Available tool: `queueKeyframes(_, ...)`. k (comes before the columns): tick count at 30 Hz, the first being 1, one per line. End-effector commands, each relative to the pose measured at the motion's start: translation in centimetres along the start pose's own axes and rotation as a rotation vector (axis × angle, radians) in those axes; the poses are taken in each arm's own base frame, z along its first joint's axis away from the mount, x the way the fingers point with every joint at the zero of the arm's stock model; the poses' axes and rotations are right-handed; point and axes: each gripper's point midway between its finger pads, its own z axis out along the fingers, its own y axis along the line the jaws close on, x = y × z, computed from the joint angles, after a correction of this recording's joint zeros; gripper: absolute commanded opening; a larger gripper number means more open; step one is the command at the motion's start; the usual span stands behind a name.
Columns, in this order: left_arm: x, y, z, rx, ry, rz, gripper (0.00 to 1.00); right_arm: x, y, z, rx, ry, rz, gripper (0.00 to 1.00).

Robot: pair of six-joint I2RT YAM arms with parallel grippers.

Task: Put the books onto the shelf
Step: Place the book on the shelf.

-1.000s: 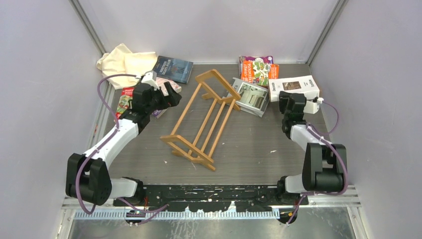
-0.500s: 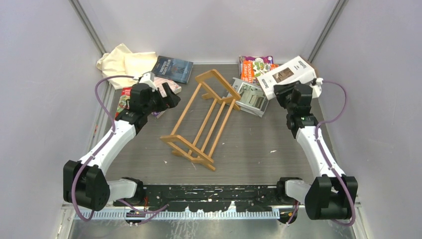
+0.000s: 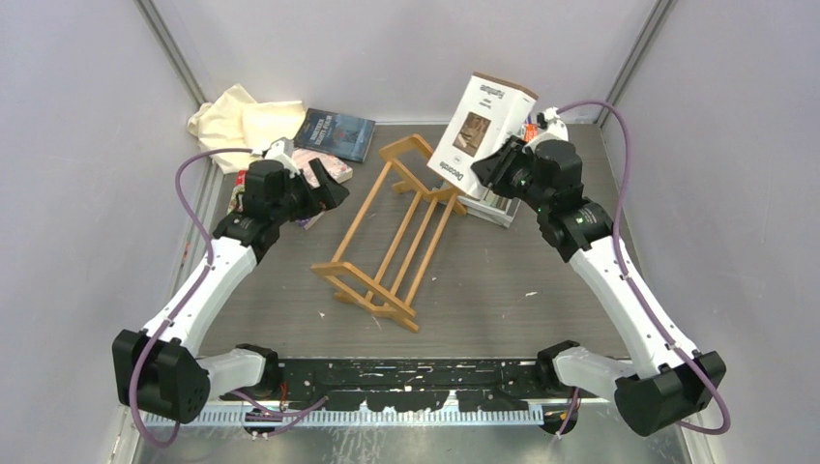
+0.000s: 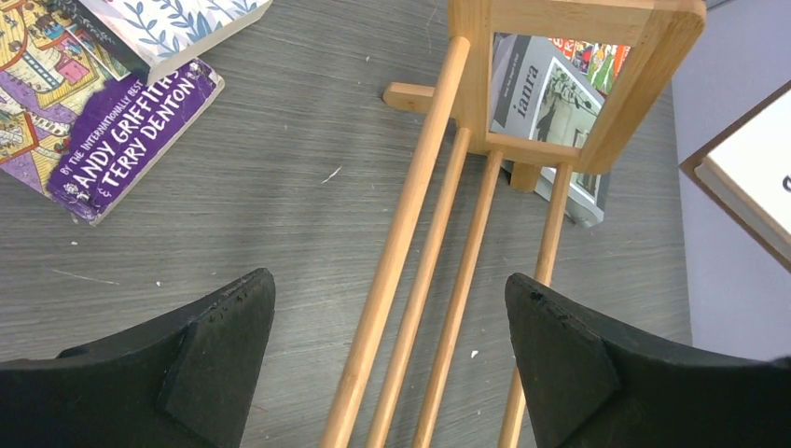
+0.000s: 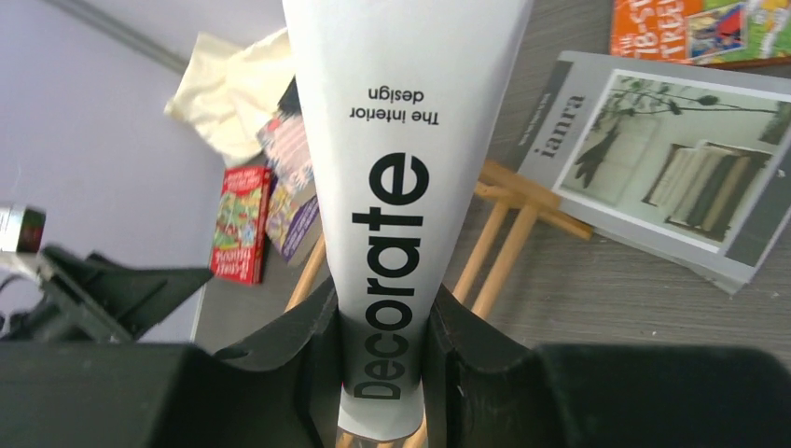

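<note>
The wooden shelf (image 3: 387,232) stands diagonally mid-table. My right gripper (image 3: 503,166) is shut on the spine of a white book (image 3: 481,130) reading "Decorate" (image 5: 401,140). It holds the book upright in the air over the shelf's far end, its fingers (image 5: 308,345) pressed on both sides. My left gripper (image 3: 324,188) hangs open to the left of the shelf's rails (image 4: 410,252), with nothing between its fingers. A purple book (image 4: 131,140) lies to its left. A grey "ianra" magazine (image 5: 672,177) lies by the shelf's far end. A dark blue book (image 3: 336,133) lies at the back.
A cream cloth (image 3: 242,121) sits in the back left corner. A red-green book (image 5: 241,224) lies by the left wall under my left arm. An orange book (image 5: 709,28) lies at the back right. Grey walls close in three sides.
My right arm has lifted the white book off the back right of the table and swung it up and left over the shelf's far end. The left gripper has barely shifted.
</note>
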Motion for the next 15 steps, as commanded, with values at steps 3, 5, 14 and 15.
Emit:
queueKeyframes(3, -2.6, -2.7, -2.3, 0.060, -0.047, -0.016, 0.93, -0.5, 6.6, -2.6, -0.166, 0.014, -0.205, 0.36)
queueKeyframes(5, -2.8, -2.9, -2.5, 0.062, -0.052, -0.025, 0.93, 0.2, 7.5, -2.9, -0.190, 0.037, -0.243, 0.36)
queueKeyframes(14, -2.3, -3.4, -1.9, 0.090, -0.022, -0.074, 0.93, 5.0, 10.0, -2.1, -0.199, 0.149, -0.475, 0.36)
queueKeyframes(15, -2.3, -3.5, -1.8, 0.094, -0.018, -0.076, 0.93, 5.4, 10.1, -1.9, -0.197, 0.156, -0.494, 0.36)
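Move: The right hand holds the white Decorate book high. The middle of the wooden shelf is about 16 cm to its left, 6 cm back and some 22 cm below; the shelf's far end frame is about 9 cm ahead and 8 cm left, 22 cm down. The grey book lies 12 cm ahead and 7 cm right, about 30 cm down. From the left hand, the shelf's middle is about 12 cm right, 7 cm back and 12 cm below. Leftward and somewhat back, the right hand carries the book about 9 cm left and 5 cm back towards the shelf, first rising slightly, then starting to sink. Meanwhile it swings some 20 degrees counter-clockwise and rolls its left side down about 15 degrees, its grip kept throughout. The empty, open left hand lifts about 2 cm. ##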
